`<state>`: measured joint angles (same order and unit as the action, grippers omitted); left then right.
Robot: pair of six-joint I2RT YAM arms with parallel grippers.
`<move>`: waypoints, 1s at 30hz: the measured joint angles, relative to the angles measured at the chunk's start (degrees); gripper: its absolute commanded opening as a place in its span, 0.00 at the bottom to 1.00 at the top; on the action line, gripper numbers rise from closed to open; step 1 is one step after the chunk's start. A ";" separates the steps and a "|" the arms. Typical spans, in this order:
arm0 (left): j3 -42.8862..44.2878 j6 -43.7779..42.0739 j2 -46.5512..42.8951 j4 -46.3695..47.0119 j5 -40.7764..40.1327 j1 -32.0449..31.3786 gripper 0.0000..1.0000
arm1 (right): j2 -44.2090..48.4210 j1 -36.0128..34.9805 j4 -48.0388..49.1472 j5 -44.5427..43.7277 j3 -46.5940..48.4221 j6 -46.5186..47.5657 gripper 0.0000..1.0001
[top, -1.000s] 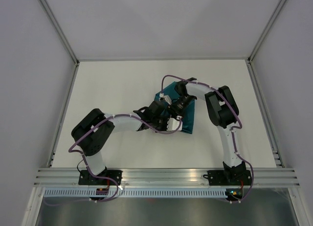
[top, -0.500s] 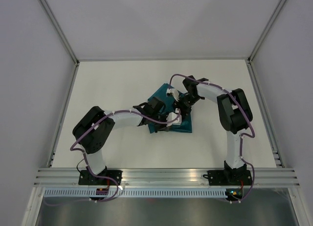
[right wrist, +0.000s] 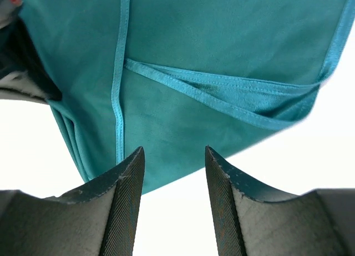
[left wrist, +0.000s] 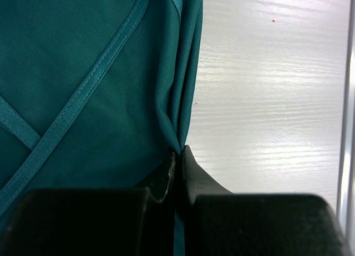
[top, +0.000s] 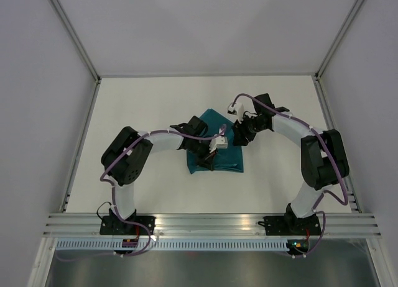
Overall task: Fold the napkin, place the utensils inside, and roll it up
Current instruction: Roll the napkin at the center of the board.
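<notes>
The teal napkin (top: pixel 227 160) lies folded in layers on the white table, mid-field. My left gripper (top: pixel 210 159) is shut on its folded edge; in the left wrist view the cloth (left wrist: pixel 83 73) runs straight into the closed fingertips (left wrist: pixel 178 154). My right gripper (top: pixel 239 138) hovers at the napkin's far right side, open, with nothing between its fingers. In the right wrist view the napkin (right wrist: pixel 222 40) with its stitched hems fills the space ahead of that gripper (right wrist: pixel 173 152). The utensils are out of view.
Bare white tabletop (top: pixel 143 107) surrounds the cloth. Grey walls and metal rails (top: pixel 81 138) close off the left, right and back sides. A rail (left wrist: pixel 348 101) shows at the right edge of the left wrist view. Both arms curve inward over the table's middle.
My right gripper has widened its jaws and drawn back to the right, off the napkin. The left gripper stayed shut on the cloth, and the napkin now lies flatter and more squarely folded.
</notes>
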<state>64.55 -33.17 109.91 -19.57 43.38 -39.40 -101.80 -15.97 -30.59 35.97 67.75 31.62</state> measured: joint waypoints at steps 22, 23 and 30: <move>12.81 4.90 14.16 -14.73 18.21 6.88 0.02 | 19.91 -17.73 17.70 -14.12 -22.18 8.09 0.55; 13.05 5.05 14.51 -15.06 18.71 6.99 0.02 | 19.87 -18.86 18.01 -14.84 -22.34 8.59 0.55; 14.53 5.20 16.17 -17.51 20.39 7.56 0.02 | 17.86 -24.87 20.90 -18.60 -22.69 10.91 0.56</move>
<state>79.09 -27.97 126.08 -37.08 63.77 -31.83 -83.94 -40.84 -9.69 17.37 45.06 42.52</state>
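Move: The left gripper already pinches the napkin's rolled near edge, with the napkin's middle about 10 cm ahead and 3 cm to its left, and the free stretch of that edge some 8 cm to its right. The right gripper hangs empty and open: this free stretch lies about 10 cm back, 6 cm left and 5 cm below it. From the right gripper, the left fingertips are roughly 10 cm back and 14 cm left, and the napkin's middle is some 10 cm left, 1 cm back. Keep the left fingers shut on the rolled edge and hardly shift them; turn that wrist about 30 degrees so the hand's top tips forward, away from the base. Meanwhile lift the right gripper a couple of centimetres, then swing it back and left, sinking again, some 8 cm back and 7 cm left overall, to above the free stretch beside the left fingers, half open, its wrist winding back and its fingers turning more to the left. ##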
